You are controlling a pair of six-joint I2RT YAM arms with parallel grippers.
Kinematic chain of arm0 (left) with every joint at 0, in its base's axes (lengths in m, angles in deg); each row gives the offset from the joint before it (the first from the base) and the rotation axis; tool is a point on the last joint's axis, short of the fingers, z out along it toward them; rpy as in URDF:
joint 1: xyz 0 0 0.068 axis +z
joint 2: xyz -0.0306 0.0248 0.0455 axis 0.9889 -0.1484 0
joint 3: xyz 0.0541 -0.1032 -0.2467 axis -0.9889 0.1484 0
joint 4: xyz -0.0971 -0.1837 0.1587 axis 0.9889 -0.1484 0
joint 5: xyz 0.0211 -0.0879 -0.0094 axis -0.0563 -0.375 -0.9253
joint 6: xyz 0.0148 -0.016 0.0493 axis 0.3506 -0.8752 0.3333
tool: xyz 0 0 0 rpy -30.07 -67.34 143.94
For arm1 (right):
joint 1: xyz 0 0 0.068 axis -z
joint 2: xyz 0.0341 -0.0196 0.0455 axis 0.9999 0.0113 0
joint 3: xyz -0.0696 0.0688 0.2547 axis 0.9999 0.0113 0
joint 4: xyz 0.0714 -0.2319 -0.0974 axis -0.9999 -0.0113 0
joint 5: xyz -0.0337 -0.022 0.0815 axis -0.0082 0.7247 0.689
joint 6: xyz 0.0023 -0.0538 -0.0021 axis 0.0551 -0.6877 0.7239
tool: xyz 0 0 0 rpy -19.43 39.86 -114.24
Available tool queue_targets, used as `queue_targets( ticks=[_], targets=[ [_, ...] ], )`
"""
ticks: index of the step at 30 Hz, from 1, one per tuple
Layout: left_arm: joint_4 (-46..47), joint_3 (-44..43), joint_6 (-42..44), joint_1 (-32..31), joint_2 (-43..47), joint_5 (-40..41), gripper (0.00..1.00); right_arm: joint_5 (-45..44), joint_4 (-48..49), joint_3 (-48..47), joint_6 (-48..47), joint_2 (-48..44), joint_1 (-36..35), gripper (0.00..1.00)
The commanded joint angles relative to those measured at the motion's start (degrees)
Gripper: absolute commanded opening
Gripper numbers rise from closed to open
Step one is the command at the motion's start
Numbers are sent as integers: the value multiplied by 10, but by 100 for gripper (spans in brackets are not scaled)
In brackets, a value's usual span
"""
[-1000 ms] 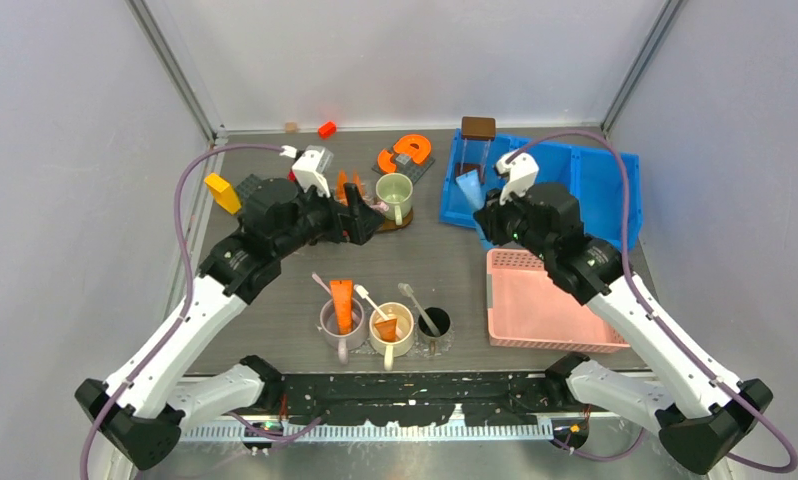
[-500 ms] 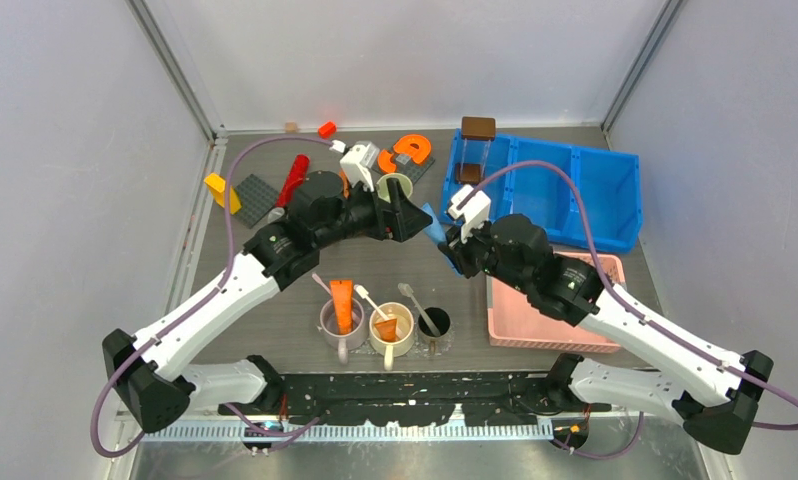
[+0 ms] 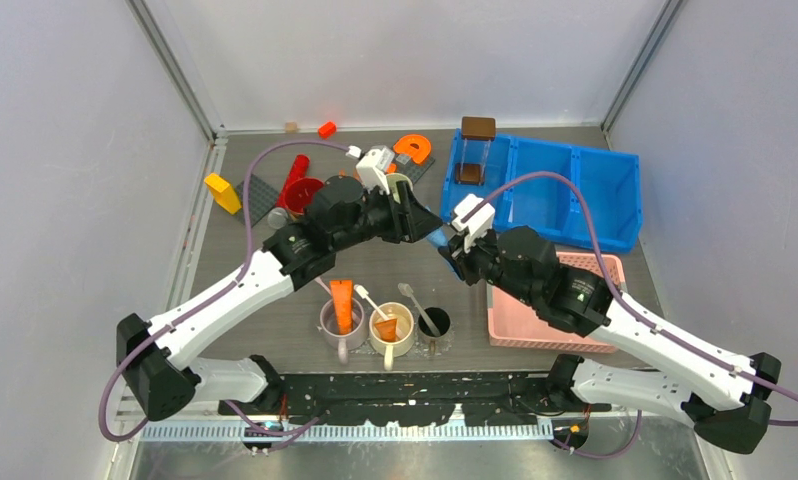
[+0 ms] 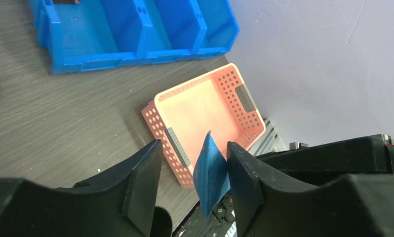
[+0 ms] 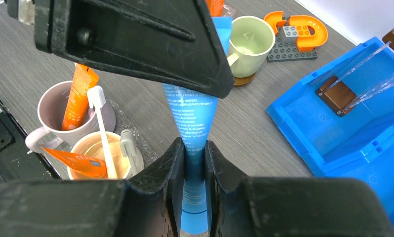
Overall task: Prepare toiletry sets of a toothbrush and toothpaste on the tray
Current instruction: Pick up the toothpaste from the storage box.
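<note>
My right gripper (image 5: 195, 145) is shut on the narrow part of a blue tapered tube (image 5: 192, 118) and holds it above the middle of the table. My left gripper (image 4: 193, 145) straddles the flat end of that blue tube (image 4: 211, 173); one finger touches it, the other stands apart, so the jaws are open. Orange toothpaste (image 3: 342, 303) stands in a mauve mug (image 3: 341, 322), and another lies in a cream mug (image 3: 392, 330) with a white toothbrush (image 3: 370, 299). The pink perforated tray (image 3: 535, 338) sits under my right arm.
A blue three-bay bin (image 3: 565, 190) holding a brown-lidded clear box (image 3: 475, 150) stands at the back right. A green mug (image 5: 252, 37), an orange C-shaped block (image 3: 412, 148), a red cup (image 3: 300, 195) and a yellow block (image 3: 222, 192) lie at the back. A grey toothbrush (image 3: 415, 305) leans at a black cup (image 3: 434, 322).
My right arm carried the blue tube from the blue bin to the table's middle. My left arm swung right to meet it, and its jaws narrowed around the tube's flat end.
</note>
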Motion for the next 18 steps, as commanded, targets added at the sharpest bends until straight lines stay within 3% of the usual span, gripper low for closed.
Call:
queue_targets(
  ticks=[1, 6, 8, 9, 14, 18],
  targets=[
    [30, 2, -9, -7, 4, 9, 48, -23, 46, 4, -7, -21, -4, 19],
    [31, 2, -9, -12, 11, 9, 17, -22, 54, 10, -6, -22, -4, 19],
    [33, 3, -9, -13, 15, 9, 4, -24, 59, 15, -4, -23, -5, 22],
    [34, 3, -9, -13, 18, 10, 0, -28, 60, 19, -3, -25, -4, 29],
    [11, -1, 22, -14, 32, 33, 0, -45, 72, 40, 6, -44, -4, 65],
    [-22, -12, 73, -25, 38, 64, 0, -74, 69, 54, 11, -71, -4, 79]
  ],
)
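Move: Between the two hands hangs the blue toothpaste, already pinched near its cap by the right. Its middle lies about 2 cm back, 1 cm right and 2 cm below the left hand point, and roughly 2 cm ahead, left and above the right one. Well below, from the left hand, the dark cup is some 12 cm back and 1 cm right, the cream mug 12 cm back and 6 cm left, the green mug 14 cm ahead and 6 cm left. Closing from about half open, the left fingers pinch the tail end of the toothpaste while that hand stays within 1 cm of its place. The right hand keeps its grip near the cap until they have shut, then opens its fingers wide, lets go and eases about 1 cm to its right. ##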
